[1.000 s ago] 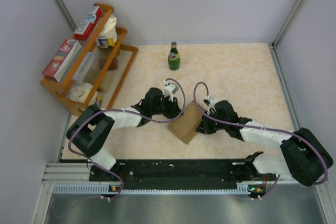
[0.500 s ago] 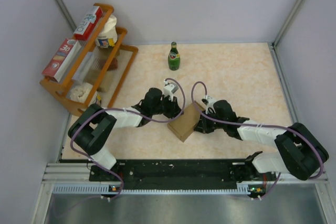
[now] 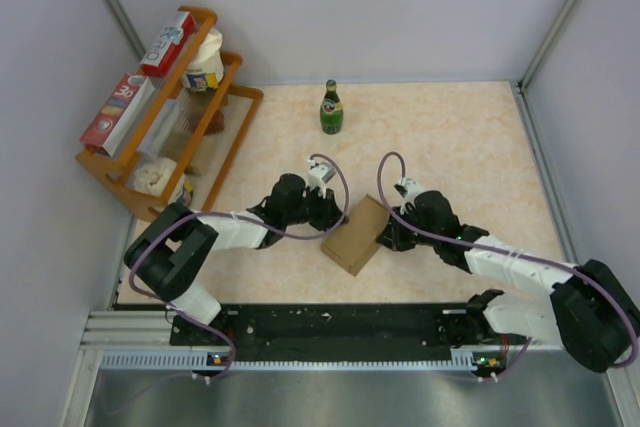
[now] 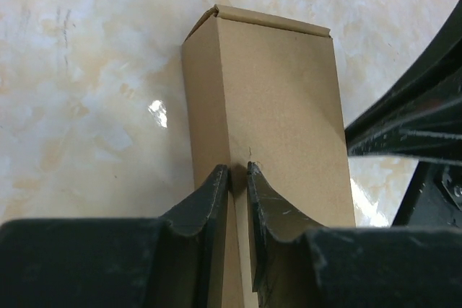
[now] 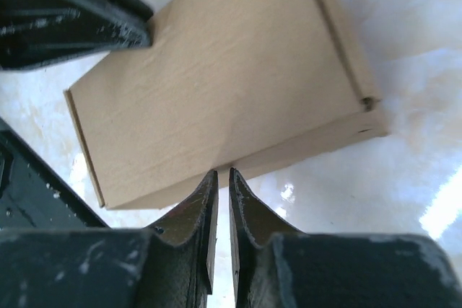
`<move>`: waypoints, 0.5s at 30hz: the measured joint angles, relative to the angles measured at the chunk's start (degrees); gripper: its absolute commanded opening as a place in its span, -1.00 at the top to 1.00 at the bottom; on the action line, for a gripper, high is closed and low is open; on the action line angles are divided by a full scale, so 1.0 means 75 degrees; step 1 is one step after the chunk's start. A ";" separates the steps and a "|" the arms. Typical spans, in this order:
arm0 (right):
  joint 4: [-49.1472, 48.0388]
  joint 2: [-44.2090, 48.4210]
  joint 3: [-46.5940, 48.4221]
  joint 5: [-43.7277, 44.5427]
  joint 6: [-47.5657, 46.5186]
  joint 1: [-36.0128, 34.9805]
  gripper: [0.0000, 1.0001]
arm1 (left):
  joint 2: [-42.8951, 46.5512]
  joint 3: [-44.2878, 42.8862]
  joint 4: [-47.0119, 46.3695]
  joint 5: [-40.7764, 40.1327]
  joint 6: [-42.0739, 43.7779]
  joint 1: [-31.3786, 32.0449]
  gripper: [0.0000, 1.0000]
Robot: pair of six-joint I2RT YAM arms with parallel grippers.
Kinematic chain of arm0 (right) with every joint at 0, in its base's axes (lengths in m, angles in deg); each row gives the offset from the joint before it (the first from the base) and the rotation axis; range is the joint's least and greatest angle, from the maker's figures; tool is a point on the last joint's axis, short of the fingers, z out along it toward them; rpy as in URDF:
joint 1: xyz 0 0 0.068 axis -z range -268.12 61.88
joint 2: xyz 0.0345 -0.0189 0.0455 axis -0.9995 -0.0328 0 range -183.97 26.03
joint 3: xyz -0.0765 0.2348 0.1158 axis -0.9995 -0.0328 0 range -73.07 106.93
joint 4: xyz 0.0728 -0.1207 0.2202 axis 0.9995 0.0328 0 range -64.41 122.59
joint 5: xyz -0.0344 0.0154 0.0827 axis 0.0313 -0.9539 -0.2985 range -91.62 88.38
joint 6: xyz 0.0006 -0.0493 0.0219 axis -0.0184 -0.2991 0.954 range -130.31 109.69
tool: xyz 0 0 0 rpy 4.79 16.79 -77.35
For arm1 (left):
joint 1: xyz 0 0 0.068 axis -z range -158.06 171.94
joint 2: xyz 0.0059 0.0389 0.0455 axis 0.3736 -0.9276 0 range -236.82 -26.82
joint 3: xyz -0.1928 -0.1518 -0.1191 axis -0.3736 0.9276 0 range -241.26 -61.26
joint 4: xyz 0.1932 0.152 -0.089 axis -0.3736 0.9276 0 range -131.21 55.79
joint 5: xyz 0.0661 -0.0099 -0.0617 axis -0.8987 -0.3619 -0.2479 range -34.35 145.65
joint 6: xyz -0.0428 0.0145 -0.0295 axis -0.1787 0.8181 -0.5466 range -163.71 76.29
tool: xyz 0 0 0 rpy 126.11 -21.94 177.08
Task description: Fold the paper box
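Observation:
The paper box (image 3: 355, 235) is a closed brown carton lying on the marbled table between both arms. In the left wrist view the box (image 4: 281, 106) runs away from the camera, its far end flap tucked in. My left gripper (image 4: 239, 171) is shut to a thin slit, tips on the carton's long top edge. Whether it pinches any cardboard is unclear. From above, the left gripper (image 3: 333, 213) sits at the carton's far-left side. My right gripper (image 5: 223, 174) is shut with nothing between its fingers, tips against the box (image 5: 216, 84) at its side wall, and from above the right gripper (image 3: 386, 236) is at its right.
A green bottle (image 3: 331, 107) stands at the back of the table (image 3: 460, 137). A wooden rack (image 3: 232, 152) at the left holds red-and-white boxes (image 3: 118, 112) and other items. Walls close in the table on three sides.
The box has settled a little flatter and turned slightly. The right arm has swung outward at the elbow, its gripper staying at the box. The left jaws have narrowed.

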 measured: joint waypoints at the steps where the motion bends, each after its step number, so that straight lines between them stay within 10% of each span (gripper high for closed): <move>1: 0.0140 0.0204 0.0000 0.0187 0.0020 0.0000 0.78 | 0.0082 0.0085 0.0006 0.0003 -0.0085 0.0026 0.60; 15: 0.1888 0.0612 0.0000 0.1620 0.0740 0.0000 0.80 | 0.1221 0.0892 0.0577 -0.0606 -0.0764 0.1256 0.60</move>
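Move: The paper box lies flat and slanted between the hands, its far end leaning right. Its middle is about 3 cm right of the left fingertips, 4 cm back and 2 cm lower; those fingers already touch the middle of its left long side. From the right fingertips the box's middle is some 6 cm left, 1 cm ahead and 2 cm down. The green bottle stands roughly 26 cm ahead and 3 cm left of the left hand. Still against the box's left long side, the left fingertips draw back towards the base by about 7 cm, speeding up, with barely any wrist turn and level all the way. The right hand gives way to the right about 4.5 cm, rising slightly before sinking some 3 cm beside the right long side, while turning clockwise and rolling its left side down. Neither gripper's opening changes. ##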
